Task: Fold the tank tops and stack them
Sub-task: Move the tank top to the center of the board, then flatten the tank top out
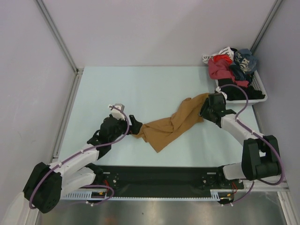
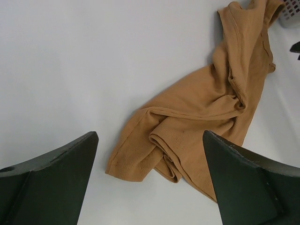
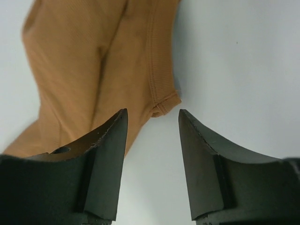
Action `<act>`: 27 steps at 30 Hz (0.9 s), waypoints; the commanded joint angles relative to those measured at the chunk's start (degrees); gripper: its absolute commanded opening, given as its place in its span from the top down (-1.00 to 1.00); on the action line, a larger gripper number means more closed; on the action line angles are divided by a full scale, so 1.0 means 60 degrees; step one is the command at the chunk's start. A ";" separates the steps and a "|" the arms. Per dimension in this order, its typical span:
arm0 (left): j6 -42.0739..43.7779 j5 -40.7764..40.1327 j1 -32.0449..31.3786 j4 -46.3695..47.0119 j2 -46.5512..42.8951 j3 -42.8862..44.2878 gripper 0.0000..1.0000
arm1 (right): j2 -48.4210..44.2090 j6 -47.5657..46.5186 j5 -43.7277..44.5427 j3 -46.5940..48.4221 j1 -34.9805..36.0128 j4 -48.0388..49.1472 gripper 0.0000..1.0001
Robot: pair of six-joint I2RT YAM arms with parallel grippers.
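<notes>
A tan-brown tank top (image 1: 173, 124) lies crumpled in a long diagonal strip across the middle of the table. My left gripper (image 1: 136, 126) is at its near-left end, open wide. In the left wrist view the bunched hem of the tank top (image 2: 201, 108) lies on the table just beyond the left gripper (image 2: 150, 136), untouched. My right gripper (image 1: 206, 105) is at the far-right end of the strip. In the right wrist view the right gripper (image 3: 152, 111) stands open with bare table between the jaws. A corner of the tank top (image 3: 93, 56) lies just past the tips.
A white basket (image 1: 260, 96) at the back right holds a heap of red, black and blue clothes (image 1: 232, 68). Grey walls close in the table on the left, back and right. The arms' black base rail (image 1: 159, 176) runs along the near edge.
</notes>
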 commanded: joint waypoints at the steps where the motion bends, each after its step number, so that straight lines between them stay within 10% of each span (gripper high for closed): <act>1: 0.0236 -0.0014 -0.0205 0.0231 0.0084 0.0485 -1.00 | 0.0446 -0.0024 0.0401 -0.0129 0.0088 0.0725 -0.04; 13: -0.0334 -0.1962 -0.2167 -0.2078 -0.0443 0.1392 -1.00 | 0.1751 0.0152 0.0137 -0.0306 0.0102 0.1429 0.06; 18: -0.2131 -0.2504 -0.3411 -0.3737 -0.0837 0.1452 -0.99 | 0.1519 0.0166 0.0283 -0.0393 0.0088 0.1400 0.97; 27: -0.4305 -0.3895 -0.6136 -0.5071 0.0126 0.1888 -0.99 | 0.0127 0.0401 0.0796 -0.1213 0.0088 0.1824 1.00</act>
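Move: The tank top's near right corner is right beneath my right hand, about 7 cm down. Its far right end is some 13 cm ahead and 4 cm right; the basket is about 25 cm ahead and 20 cm right. My left hand has the cloth's left end almost straight below it, about 9 cm down, while the tip nearest me lies some 9 cm back and 10 cm right, also 9 cm below. I lower my half-open right hand about 6 cm straight down onto the tank top's near right corner, shut the fingers to pinch its hem, then begin to rise with it, by about 1.5 cm. Meanwhile my open left hand first lifts slightly, then sweeps some 12 cm back and 7 cm right towards the nearest tip, sinking late and tipping its fingers about 15 degrees downward. ##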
